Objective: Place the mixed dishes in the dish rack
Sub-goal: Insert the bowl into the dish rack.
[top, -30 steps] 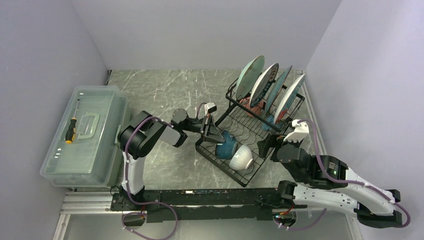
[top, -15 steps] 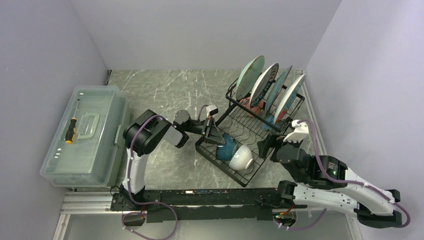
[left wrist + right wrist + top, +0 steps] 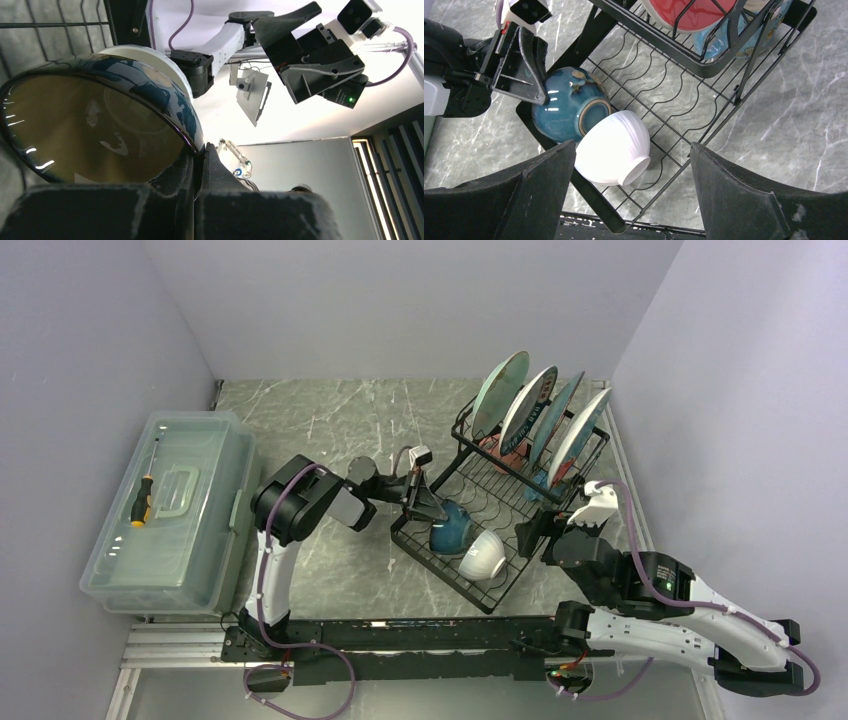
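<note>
The black wire dish rack (image 3: 461, 432) stands at the right with several plates (image 3: 527, 405) upright in its slots. In its low front tier (image 3: 599, 205) lie a bowl (image 3: 455, 529), blue outside and brown inside, and a white bowl (image 3: 483, 555), both tipped on their sides and touching. My left gripper (image 3: 424, 504) is shut on the blue-and-brown bowl's (image 3: 95, 130) rim, one finger inside and one outside. My right gripper (image 3: 632, 146) hangs open to the right of the white bowl (image 3: 614, 147) without touching it. A red bowl (image 3: 689, 12) shows beneath the upper tier.
A clear plastic box (image 3: 165, 540) with a screwdriver (image 3: 140, 502) on its lid sits at the left. Pale lavender walls close in on three sides. The right arm (image 3: 640, 585) stands just in front of the rack's right end.
The left arm's elbow has swung a little right and its wrist has turned slightly, still holding the bowl in the low tier. The right arm has not moved.
</note>
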`<state>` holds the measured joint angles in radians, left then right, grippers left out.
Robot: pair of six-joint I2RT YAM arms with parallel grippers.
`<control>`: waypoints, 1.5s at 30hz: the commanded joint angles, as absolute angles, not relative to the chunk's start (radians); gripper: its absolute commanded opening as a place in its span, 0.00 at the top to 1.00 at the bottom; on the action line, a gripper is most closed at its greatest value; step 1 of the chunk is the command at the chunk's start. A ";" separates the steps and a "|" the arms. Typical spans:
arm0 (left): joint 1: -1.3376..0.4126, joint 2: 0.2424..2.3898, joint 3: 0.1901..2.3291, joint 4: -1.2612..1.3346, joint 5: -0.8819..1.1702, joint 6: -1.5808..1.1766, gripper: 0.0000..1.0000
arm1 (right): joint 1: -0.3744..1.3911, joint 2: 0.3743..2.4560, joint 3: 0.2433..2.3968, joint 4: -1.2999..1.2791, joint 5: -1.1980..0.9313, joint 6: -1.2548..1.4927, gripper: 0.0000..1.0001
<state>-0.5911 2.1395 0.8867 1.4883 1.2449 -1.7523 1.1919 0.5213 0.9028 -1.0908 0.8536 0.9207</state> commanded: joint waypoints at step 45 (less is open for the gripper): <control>-0.548 1.890 0.983 0.423 1.355 -1.068 0.60 | 1.190 0.497 0.867 -1.056 0.840 0.950 0.12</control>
<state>-0.5400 2.0113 0.9051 0.9577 1.3457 -1.4769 1.1919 0.5076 0.8684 -1.0698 0.8452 0.9363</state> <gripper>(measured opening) 0.390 0.878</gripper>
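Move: My left hand still pinches the rim of the blue bowl, already in the rack; the bowl's middle is about 3 cm back, 3 cm right and 3 cm below my fingers. The white bowl sits some 8 cm right, 8 cm back and 3 cm lower; the upper shelf's near bar is about 13 cm right and 9 cm forward. From my right hand, the blue bowl is roughly 14 cm left, 3 cm ahead and 12 cm down. With my left hand I first draw the pinched rim about 2 cm diagonally forward and to the left, sinking about 1 cm. Then I open the fingers to a bit over a third, letting go of the rim while easing back about 1 cm and rolling a few degrees; the fingertips stay right at the rim. ##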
